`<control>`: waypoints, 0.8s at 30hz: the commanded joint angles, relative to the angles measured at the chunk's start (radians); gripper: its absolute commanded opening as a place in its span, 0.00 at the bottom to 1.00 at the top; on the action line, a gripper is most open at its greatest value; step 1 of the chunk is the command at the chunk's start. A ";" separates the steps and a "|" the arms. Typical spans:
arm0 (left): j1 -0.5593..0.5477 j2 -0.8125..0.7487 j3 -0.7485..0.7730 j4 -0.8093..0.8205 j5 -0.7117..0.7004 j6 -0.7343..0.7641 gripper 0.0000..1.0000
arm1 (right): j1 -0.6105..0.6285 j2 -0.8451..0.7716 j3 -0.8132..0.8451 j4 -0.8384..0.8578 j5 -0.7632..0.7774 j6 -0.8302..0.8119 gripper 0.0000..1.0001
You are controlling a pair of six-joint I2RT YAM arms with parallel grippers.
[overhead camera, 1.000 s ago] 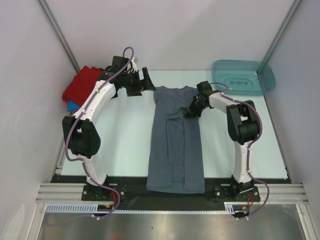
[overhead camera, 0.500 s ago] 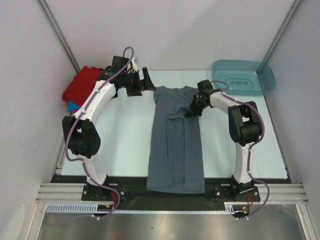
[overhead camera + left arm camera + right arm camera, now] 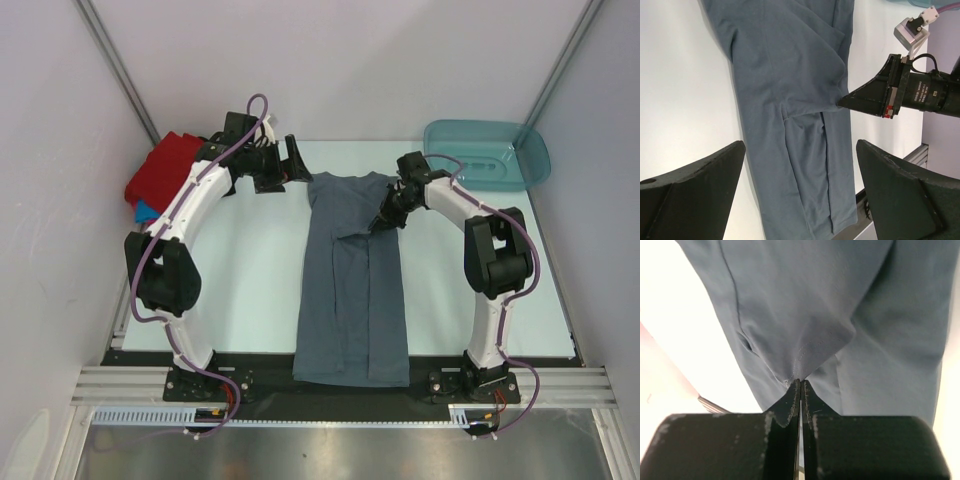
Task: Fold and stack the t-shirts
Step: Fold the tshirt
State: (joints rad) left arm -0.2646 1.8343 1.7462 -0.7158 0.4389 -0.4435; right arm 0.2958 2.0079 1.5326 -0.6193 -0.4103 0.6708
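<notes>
A slate grey-blue t-shirt (image 3: pixel 350 290) lies lengthwise down the middle of the table, its sides folded inward. My right gripper (image 3: pixel 385 222) is shut on a pinch of the shirt's folded right sleeve; the cloth (image 3: pixel 815 305) rises in a peak into the closed tips of the right gripper (image 3: pixel 800 382). The left wrist view shows the same pinch at the right gripper (image 3: pixel 842 101) on the shirt (image 3: pixel 790 90). My left gripper (image 3: pixel 298 160) hangs wide open just off the shirt's far left corner, and nothing is between the jaws of the left gripper (image 3: pixel 800 147).
A red t-shirt (image 3: pixel 165 170) lies over a bright blue one (image 3: pixel 147 210) at the far left edge, behind the left arm. A teal plastic tub (image 3: pixel 488 155) sits at the far right corner. Walls close in on both sides.
The right arm's elbow has swung outward to the right and its wrist has shifted slightly toward the far side, still pinching the cloth. The left arm has not moved.
</notes>
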 commanded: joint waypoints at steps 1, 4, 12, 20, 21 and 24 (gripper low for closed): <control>-0.005 -0.021 -0.013 0.021 0.032 0.006 1.00 | 0.012 -0.043 0.011 -0.075 -0.012 -0.030 0.00; -0.005 -0.017 -0.017 0.022 0.040 0.005 1.00 | 0.016 -0.031 -0.002 -0.099 -0.015 -0.037 0.00; -0.007 -0.012 -0.022 0.021 0.049 0.002 1.00 | 0.029 -0.012 0.000 -0.121 -0.013 -0.025 0.45; -0.005 -0.017 -0.030 0.026 0.044 0.006 1.00 | -0.009 -0.070 0.162 -0.247 0.361 -0.092 0.71; -0.007 -0.018 -0.031 0.026 0.044 0.005 1.00 | -0.035 -0.077 0.185 -0.243 0.384 -0.097 0.71; -0.007 -0.017 -0.033 0.038 0.047 -0.001 1.00 | -0.076 -0.069 0.285 -0.214 0.441 -0.129 0.74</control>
State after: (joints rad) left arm -0.2646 1.8347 1.7149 -0.7128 0.4625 -0.4438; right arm 0.2707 2.0033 1.7145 -0.8455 -0.1169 0.5934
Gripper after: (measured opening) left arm 0.996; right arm 0.731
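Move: The t-shirt's folded-over flap hangs by its near right corner from the right fingers, and its spot on the shirt is about 4 cm back and 6 cm below them. The shirt's far edge is some 12 cm ahead and 5 cm left, its right edge about 6 cm right, level with the fingers; the teal bin stands roughly 17 cm ahead and 25 cm right. From the idle left hand that spot lies some 7 cm back, 16 cm right and 20 cm down. The flap's corner, still pinched and already raised, is drawn back about 3 cm towards the base and lowered slightly by the right hand, whose fingers then open wide and let go. The hand reverses into a quick sweep forward, right and up, some 9 cm away from the flap, towards the bin side, rolling about 15 degrees so its left side dips. ##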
